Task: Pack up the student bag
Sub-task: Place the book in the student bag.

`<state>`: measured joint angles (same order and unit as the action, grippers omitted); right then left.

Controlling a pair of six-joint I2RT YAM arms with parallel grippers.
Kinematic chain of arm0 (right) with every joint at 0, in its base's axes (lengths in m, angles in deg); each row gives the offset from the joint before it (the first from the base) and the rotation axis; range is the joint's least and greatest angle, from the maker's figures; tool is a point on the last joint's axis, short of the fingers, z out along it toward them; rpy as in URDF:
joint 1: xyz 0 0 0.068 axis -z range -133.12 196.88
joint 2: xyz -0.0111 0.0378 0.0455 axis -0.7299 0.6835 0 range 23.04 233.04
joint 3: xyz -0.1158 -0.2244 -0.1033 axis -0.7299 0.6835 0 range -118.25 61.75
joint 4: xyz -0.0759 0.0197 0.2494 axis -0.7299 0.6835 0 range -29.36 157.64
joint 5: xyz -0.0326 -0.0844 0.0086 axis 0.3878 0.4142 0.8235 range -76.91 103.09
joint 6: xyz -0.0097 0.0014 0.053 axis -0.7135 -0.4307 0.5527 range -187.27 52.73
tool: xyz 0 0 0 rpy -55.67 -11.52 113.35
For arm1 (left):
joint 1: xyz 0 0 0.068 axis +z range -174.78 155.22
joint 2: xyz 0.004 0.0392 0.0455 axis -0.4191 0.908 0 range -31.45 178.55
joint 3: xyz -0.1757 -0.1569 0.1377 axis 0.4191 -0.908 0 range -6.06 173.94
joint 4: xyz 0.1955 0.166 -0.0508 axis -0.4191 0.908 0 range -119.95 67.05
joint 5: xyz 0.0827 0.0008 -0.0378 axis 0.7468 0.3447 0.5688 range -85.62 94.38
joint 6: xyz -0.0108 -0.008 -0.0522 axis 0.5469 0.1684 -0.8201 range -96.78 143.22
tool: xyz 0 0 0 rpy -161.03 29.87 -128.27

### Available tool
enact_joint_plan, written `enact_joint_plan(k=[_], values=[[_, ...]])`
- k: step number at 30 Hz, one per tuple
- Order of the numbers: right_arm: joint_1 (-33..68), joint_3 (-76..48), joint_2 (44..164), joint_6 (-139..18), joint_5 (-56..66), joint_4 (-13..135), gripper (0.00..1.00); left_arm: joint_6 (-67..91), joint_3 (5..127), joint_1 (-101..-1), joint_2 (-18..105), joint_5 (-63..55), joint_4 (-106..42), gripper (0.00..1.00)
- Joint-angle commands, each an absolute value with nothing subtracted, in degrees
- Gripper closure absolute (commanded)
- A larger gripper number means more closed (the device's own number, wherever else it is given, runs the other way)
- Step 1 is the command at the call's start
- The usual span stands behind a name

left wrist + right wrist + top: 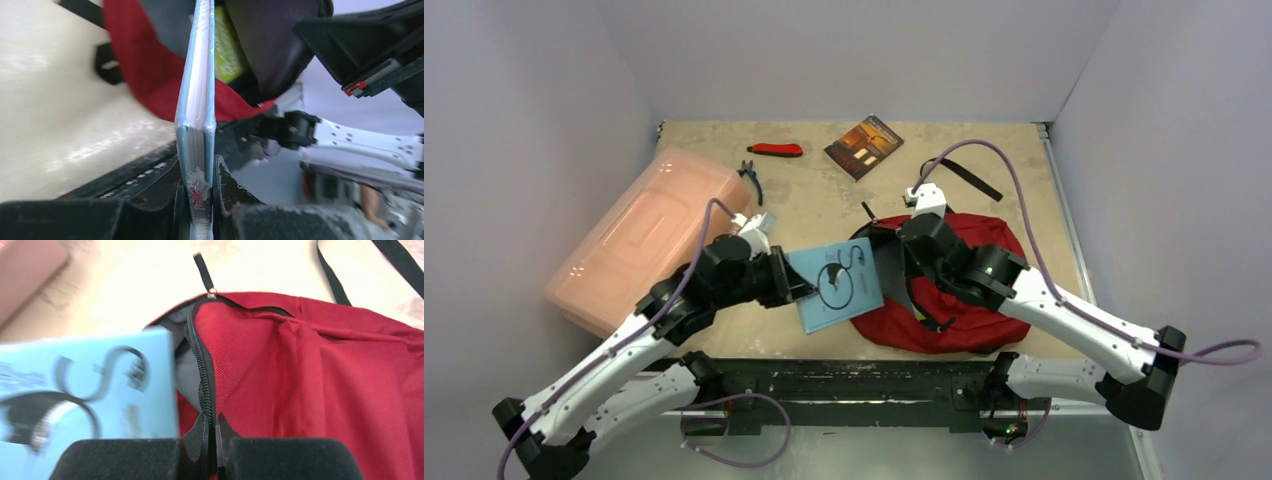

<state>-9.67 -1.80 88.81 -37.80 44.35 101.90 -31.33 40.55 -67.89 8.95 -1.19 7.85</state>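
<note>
The student bag (964, 300) is a red backpack lying on the table, its black zipper open on the left side. My right gripper (210, 429) is shut on the bag's zippered opening edge (204, 385). My left gripper (202, 200) is shut on a light blue book (199, 115), seen edge-on between the fingers. The blue book (839, 283) sits at the bag's opening (150, 75), its far corner by the grey lining. Something yellow-green (227, 47) shows inside the bag. The blue cover (90, 385) is blurred in the right wrist view.
A pink translucent box (649, 235) stands at the left. Behind lie a red-handled cutter (776, 150), pliers (751, 180) and a dark book (864, 146). The bag's black strap (969, 178) trails toward the back. The right arm (370, 45) is close beside the book.
</note>
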Motion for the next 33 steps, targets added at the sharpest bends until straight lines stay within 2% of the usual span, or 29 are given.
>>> enact_joint_plan(k=[1,6,12,15,21,27,31,33], values=[[-6.20,-1.00,83.87,-42.66,34.03,90.71,1.00,-40.26,41.04,-66.36,16.46,-19.64,-13.11,1.00],[-5.76,-1.71,83.30,-42.08,32.42,90.68,1.00,-52.35,35.97,-64.90,23.90,-21.67,-31.11,1.00],[-5.67,-1.32,82.58,-42.05,31.69,89.38,1.00,-59.12,38.38,-64.79,38.60,-27.99,-44.49,1.00],[-5.68,-1.08,82.71,-42.20,31.14,88.48,1.00,-63.47,39.06,-65.62,47.62,-32.07,-55.79,1.00],[-5.68,-0.98,83.33,-41.83,29.05,87.48,1.00,-63.81,44.84,-71.66,62.87,-28.34,-66.62,1.00],[-5.68,0.31,82.00,-40.96,29.03,87.90,1.00,-60.44,56.94,-76.06,77.41,-21.00,-63.67,1.00],[-5.68,1.22,80.52,-40.61,30.18,88.39,1.00,-62.11,58.42,-76.36,82.70,-17.64,-61.96,1.00],[-5.68,1.43,79.87,-40.60,30.79,88.92,1.00,-62.35,57.75,-76.37,82.95,-16.64,-60.62,0.87]])
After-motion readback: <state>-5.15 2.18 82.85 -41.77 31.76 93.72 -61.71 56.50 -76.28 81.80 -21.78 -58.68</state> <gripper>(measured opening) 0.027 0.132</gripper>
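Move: The blue book is already in the left fingers. The student bag's opening lies about 19 cm to that hand's right, 5 cm farther out and 11 cm lower, with the bag's body some 10 cm beyond the opening to the right, level with it. The brown book is about 40 cm ahead and 13 cm right. From the right hand, already holding the bag's upper rim, the opening is about 4 cm left and 6 cm below. The blue book, still pinched in the left fingers, is carried about 27 cm to the right into the bag's opening, first nearly level, then also down 10 cm and somewhat forward, the wrist swinging clockwise until the fingers point nearly straight right. The right fingers keep the upper rim pinched, lift it some 3 cm early on and hold it open, easing down a centimetre at the end. ##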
